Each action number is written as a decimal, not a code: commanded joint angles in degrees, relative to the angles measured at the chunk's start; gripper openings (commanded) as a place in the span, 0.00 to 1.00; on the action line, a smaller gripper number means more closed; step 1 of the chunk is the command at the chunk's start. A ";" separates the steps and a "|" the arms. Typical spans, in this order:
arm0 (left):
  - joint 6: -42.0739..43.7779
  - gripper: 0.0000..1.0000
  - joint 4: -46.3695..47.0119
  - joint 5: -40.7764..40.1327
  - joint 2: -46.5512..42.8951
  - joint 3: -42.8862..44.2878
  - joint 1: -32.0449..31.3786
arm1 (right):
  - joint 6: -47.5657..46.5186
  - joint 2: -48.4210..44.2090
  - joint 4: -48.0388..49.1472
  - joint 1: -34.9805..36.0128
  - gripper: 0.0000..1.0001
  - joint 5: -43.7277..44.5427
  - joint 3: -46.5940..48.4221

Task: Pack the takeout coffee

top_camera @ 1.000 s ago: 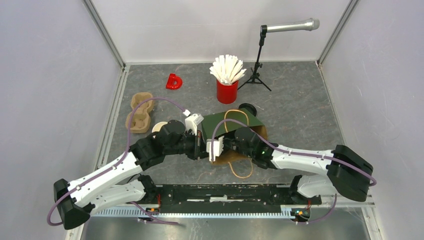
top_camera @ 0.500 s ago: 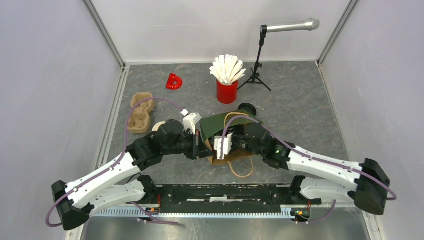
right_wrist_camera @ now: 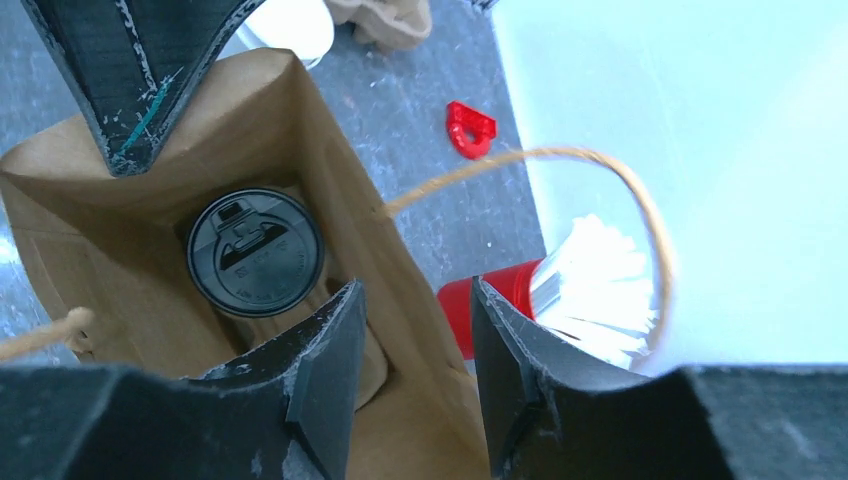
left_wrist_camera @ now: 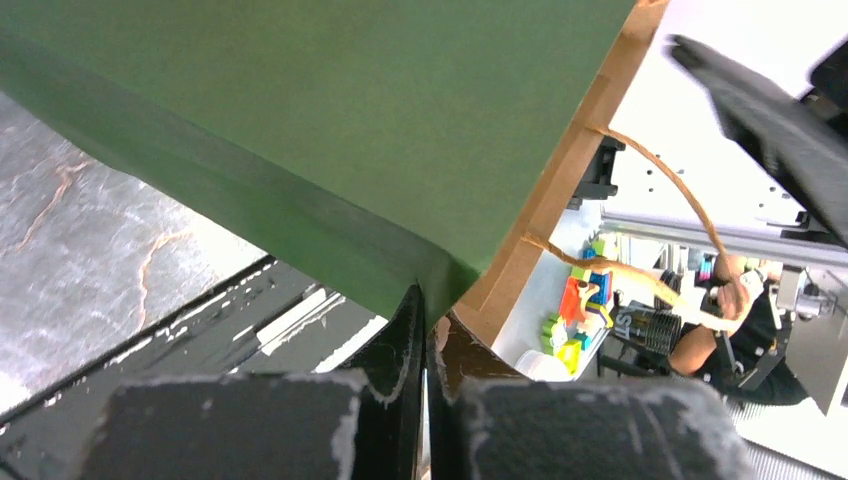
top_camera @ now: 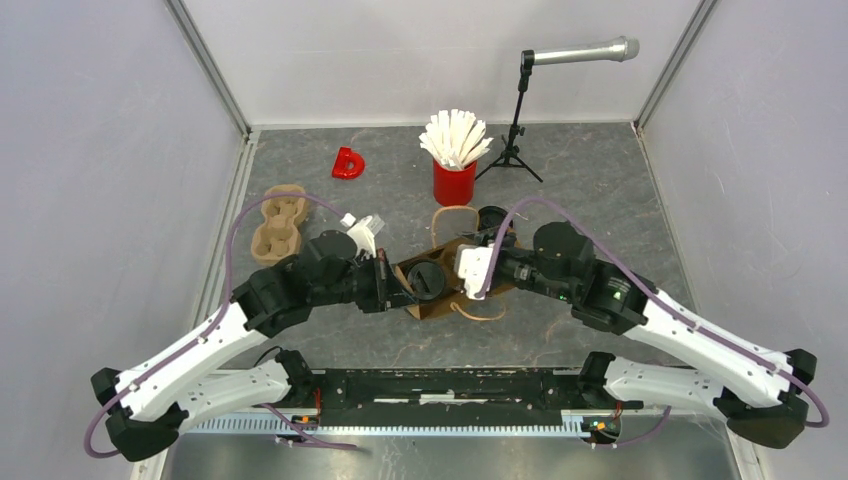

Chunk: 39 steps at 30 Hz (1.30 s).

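Note:
A paper bag (top_camera: 424,306), green outside (left_wrist_camera: 350,120) and brown inside (right_wrist_camera: 100,230), stands with its mouth open upward at mid-table. One takeout coffee, its black lid (top_camera: 428,279) up, sits at the bottom of the bag (right_wrist_camera: 255,250). My left gripper (top_camera: 396,288) is shut on the bag's rim (left_wrist_camera: 428,300), pinching a corner. My right gripper (top_camera: 478,272) is open (right_wrist_camera: 415,290) and straddles the bag's opposite wall without pinching it. Another black lid (top_camera: 493,218) shows just behind the bag. A white cup's side (right_wrist_camera: 290,25) peeks past the bag's far rim.
A red cup of white sticks (top_camera: 454,170) stands behind the bag (right_wrist_camera: 457,305). A brown pulp carrier (top_camera: 278,222) lies at the left, a red D-shaped piece (top_camera: 348,163) behind it. A microphone stand (top_camera: 515,140) is at the back right. Grey walls enclose the table.
The bag went from lying flat to standing with its mouth open. My right arm swung right and back, and its jaws widened. My left gripper kept its hold on the rim.

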 commanded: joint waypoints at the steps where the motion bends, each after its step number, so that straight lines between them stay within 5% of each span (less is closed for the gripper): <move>1: -4.66 0.02 -9.51 -4.58 -0.60 5.73 0.30 | 4.83 -2.62 -0.39 -0.21 0.49 1.81 4.31; 19: -6.68 0.08 -17.24 -2.89 4.80 12.43 11.55 | 22.91 -2.00 4.85 -0.29 0.51 21.55 7.24; 33: -0.21 0.28 -19.25 -6.00 8.06 21.51 16.23 | 35.20 0.62 -1.94 -0.30 0.61 27.94 11.37; 39: 4.68 0.51 -19.12 -8.73 9.14 27.90 16.53 | 42.51 2.00 -4.25 -0.36 0.74 32.75 16.21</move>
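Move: The left hand already pinches the near left corner of the open, tipped paper bag; the bag's middle lies about 9 cm to its right, 7 cm ahead and 10 cm below. From the right hand, half open over the mouth, that middle is level fore and aft, about 2 cm left and 16 cm down. The coffee cup inside stands 5 cm left of the bag's middle. From the right hand, the red cup is roughly 23 cm straight ahead, the loose lid 16 cm ahead and 10 cm right. Forward and to its left, some 7 and 6 cm, the left hand carries the bag's corner, turning about 20 degrees counter-clockwise, then opens, lets go and rises off it. The right hand first lifts about 6 cm clear of the bag mouth, then draws off to its right and a little forward, swinging clockwise by some 35 degrees and opening a bit wider. ##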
